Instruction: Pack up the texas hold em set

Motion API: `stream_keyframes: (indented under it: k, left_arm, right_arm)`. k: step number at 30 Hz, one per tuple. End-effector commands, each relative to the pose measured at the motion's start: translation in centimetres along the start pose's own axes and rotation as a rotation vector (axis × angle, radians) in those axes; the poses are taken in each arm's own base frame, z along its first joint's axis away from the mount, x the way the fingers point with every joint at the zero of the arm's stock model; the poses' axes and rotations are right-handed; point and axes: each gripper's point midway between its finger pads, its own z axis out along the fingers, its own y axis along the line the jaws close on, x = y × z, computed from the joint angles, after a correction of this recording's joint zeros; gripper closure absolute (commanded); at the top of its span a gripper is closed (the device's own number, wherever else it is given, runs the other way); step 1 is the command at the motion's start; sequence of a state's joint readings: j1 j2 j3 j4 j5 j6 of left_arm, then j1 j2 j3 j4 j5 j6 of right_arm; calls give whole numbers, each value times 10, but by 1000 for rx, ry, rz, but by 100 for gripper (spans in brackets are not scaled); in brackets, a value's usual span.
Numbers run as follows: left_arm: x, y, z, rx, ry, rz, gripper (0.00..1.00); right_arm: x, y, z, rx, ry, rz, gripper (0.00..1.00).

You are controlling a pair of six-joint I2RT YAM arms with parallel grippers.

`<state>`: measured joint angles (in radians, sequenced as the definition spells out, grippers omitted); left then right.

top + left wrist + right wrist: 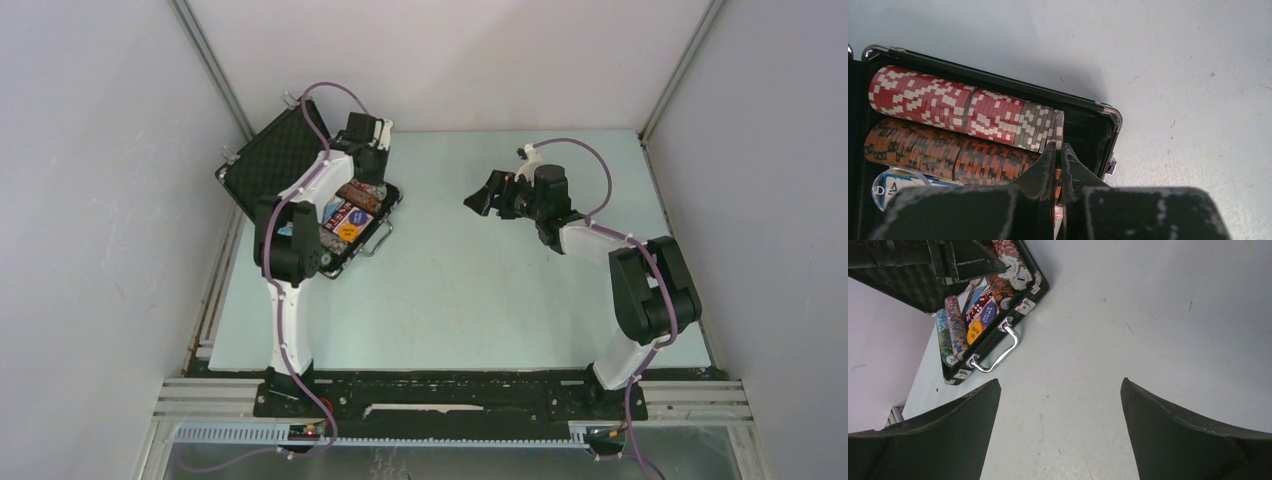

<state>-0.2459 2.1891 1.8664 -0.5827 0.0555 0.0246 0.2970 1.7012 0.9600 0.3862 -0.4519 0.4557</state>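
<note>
The black silver-edged case (392,207) lies open at the back left, its lid (272,152) tipped back. Rows of red-and-white chips (923,97), orange-and-black chips (948,155) and grey chips (1038,127) fill it. My left gripper (1058,147) is down inside the case's right end. Its jaws are nearly together, and their tips pinch the lower edge of the last grey chip (1060,127) in the row. My right gripper (1060,380) hovers open over bare table to the right of the case, holding nothing. Red dice (975,305) and round buttons (982,317) show inside.
The case's silver handle (1003,352) sticks out toward the table's middle. A clear round dealer button (895,182) lies in the case below the orange chips. Grey walls close in the left, back and right sides. The table (480,300) is pale green.
</note>
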Motion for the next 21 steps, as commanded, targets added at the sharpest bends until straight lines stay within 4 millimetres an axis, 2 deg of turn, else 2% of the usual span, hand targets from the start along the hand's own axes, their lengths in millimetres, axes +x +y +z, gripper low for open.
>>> stream_keyframes:
  k: [1, 6, 9, 12, 15, 18, 21]
  left_arm:
    - [-19, 4, -3, -43, -41, -10, 91]
    - [-19, 3, -3, -47, -39, -6, 88]
    - [-17, 2, -2, -45, -31, 3, 83]
    - [-16, 11, -2, -103, -25, 11, 75]
    - [-16, 9, -2, -97, -20, 16, 74]
    - [-24, 4, -10, -82, -42, 25, 72]
    - [-36, -2, -30, -88, -68, 49, 66]
  right_arm:
    - [-21, 15, 5, -51, -42, -37, 1]
    - [-22, 16, 5, -56, -45, -37, 0]
    - [-23, 17, 4, -61, -46, -36, 0]
    - [-23, 17, 4, -65, -45, -29, 0]
    - [-24, 17, 4, -73, -45, -25, 0]
    - [-24, 16, 4, -74, -45, -22, 0]
    - [-22, 18, 5, -78, -40, -27, 0]
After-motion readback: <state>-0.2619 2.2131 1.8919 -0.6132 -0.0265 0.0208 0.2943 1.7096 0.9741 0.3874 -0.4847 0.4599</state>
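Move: The left hand has a last chip between its barely parted fingertips, right at the open end of the red and grey chip row; that end is about 1 cm ahead and 2 cm below, level sideways. The orange row's middle is about 2 cm back and 5 cm left, the red card deck some 7 cm back and 6 cm left, and the case handle roughly 10 cm straight back. From the right hand the row end lies around 4 cm ahead, 21 cm left. Down by a little under 1 cm, slowly, the left hand lowers at the end of the red and grey row, then eases about half a centimetre to its left. Its fingers spread from almost shut to about a third open and let go of the chip, while the hand stays low over the row's end and rolls slightly. ##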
